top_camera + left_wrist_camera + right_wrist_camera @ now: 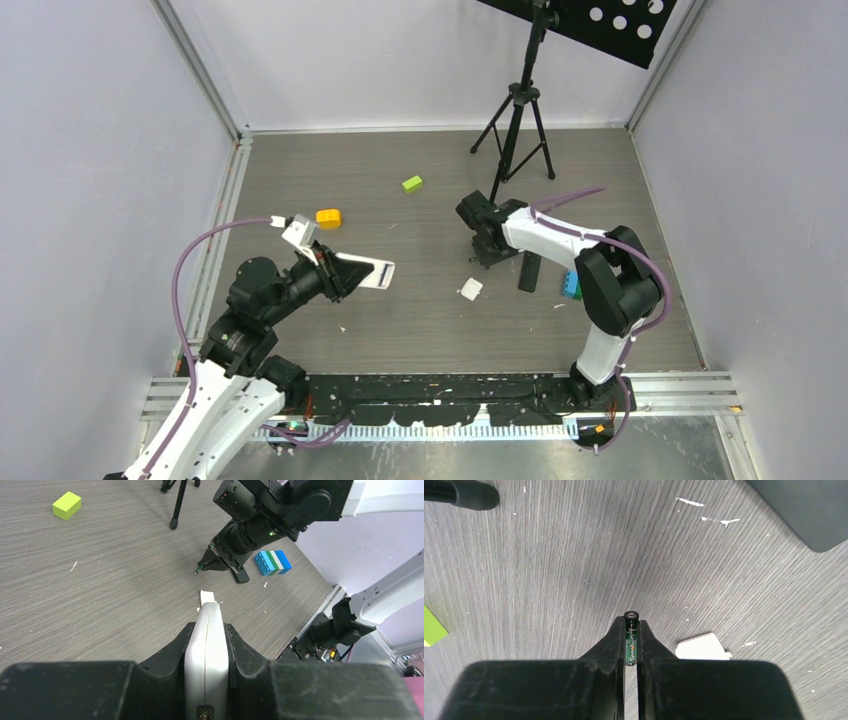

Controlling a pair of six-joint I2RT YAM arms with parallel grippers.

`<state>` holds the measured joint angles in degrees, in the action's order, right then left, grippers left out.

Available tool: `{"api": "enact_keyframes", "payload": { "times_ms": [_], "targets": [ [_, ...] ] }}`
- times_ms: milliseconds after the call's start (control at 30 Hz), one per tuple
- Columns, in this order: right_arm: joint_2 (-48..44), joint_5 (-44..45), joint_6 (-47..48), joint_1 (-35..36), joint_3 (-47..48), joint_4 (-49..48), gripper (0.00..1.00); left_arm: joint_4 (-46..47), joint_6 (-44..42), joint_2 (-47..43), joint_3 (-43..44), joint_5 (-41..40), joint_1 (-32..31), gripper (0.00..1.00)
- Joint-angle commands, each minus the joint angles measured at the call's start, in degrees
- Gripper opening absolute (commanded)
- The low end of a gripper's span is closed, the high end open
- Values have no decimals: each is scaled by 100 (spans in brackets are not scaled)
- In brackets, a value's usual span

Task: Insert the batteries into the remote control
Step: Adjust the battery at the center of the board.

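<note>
My left gripper (345,272) is shut on the white remote control (372,272), which juts out to the right above the table. In the left wrist view the remote control (207,650) fills the gap between the black fingers, gripped by its two sides. My right gripper (631,626) is shut on a green battery (631,641) that lies lengthwise between the fingers, its metal end poking past the tips. From above, the right gripper (487,255) points down close to the table at centre right. Another battery shows in the remote control.
A small white cover piece (470,290) lies between the two grippers. A lime block (412,183) and an orange block (328,217) sit farther back. A dark flat bar (529,271) and a blue brick stack (571,285) lie beside the right arm. A tripod (515,120) stands behind.
</note>
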<state>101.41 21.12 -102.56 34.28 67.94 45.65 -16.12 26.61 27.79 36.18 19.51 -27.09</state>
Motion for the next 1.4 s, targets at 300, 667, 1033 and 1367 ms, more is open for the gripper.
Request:
{"api": "enact_keyframes", "payload": {
  "times_ms": [300,667,1033,1367],
  "targets": [
    [194,31,-1086,113,-101,-186,19,322,-16,-35,0,-333,26,0],
    [-40,338,-481,119,-79,-123,41,306,-42,121,21,-415,26,0],
    [-907,-1545,7491,-66,18,-1649,81,522,293,432,56,-238,24,0],
    [210,-1856,10716,-45,827,-72,78,1415,646,800,-457,-795,28,0]
  ]
}}
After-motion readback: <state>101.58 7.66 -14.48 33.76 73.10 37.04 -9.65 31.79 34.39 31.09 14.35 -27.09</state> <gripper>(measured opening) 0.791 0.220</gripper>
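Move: Directly under the right hand, about 2 cm down and 1 cm to its left, is the bare table spot for the green battery it still pinches. The white battery cover lies some 6 cm back and 2 cm left of this hand, the black remote about 12 cm to its right and level with it, and the tripod foot about 12 cm ahead and 2 cm right, all roughly 2 cm below. From the left hand the spot is about 14 cm ahead, 19 cm right and 24 cm below. Down a short 1.5 cm onto the table goes the right hand, spreading its fingers to let go of the green battery; it then rises nearly 8 cm, opening wide and spinning counter-clockwise, some 85 degrees in all, and sinks back about 4 cm over the battery without reaching it. The left hand keeps hold of the white remote, easing down and forward late on. ##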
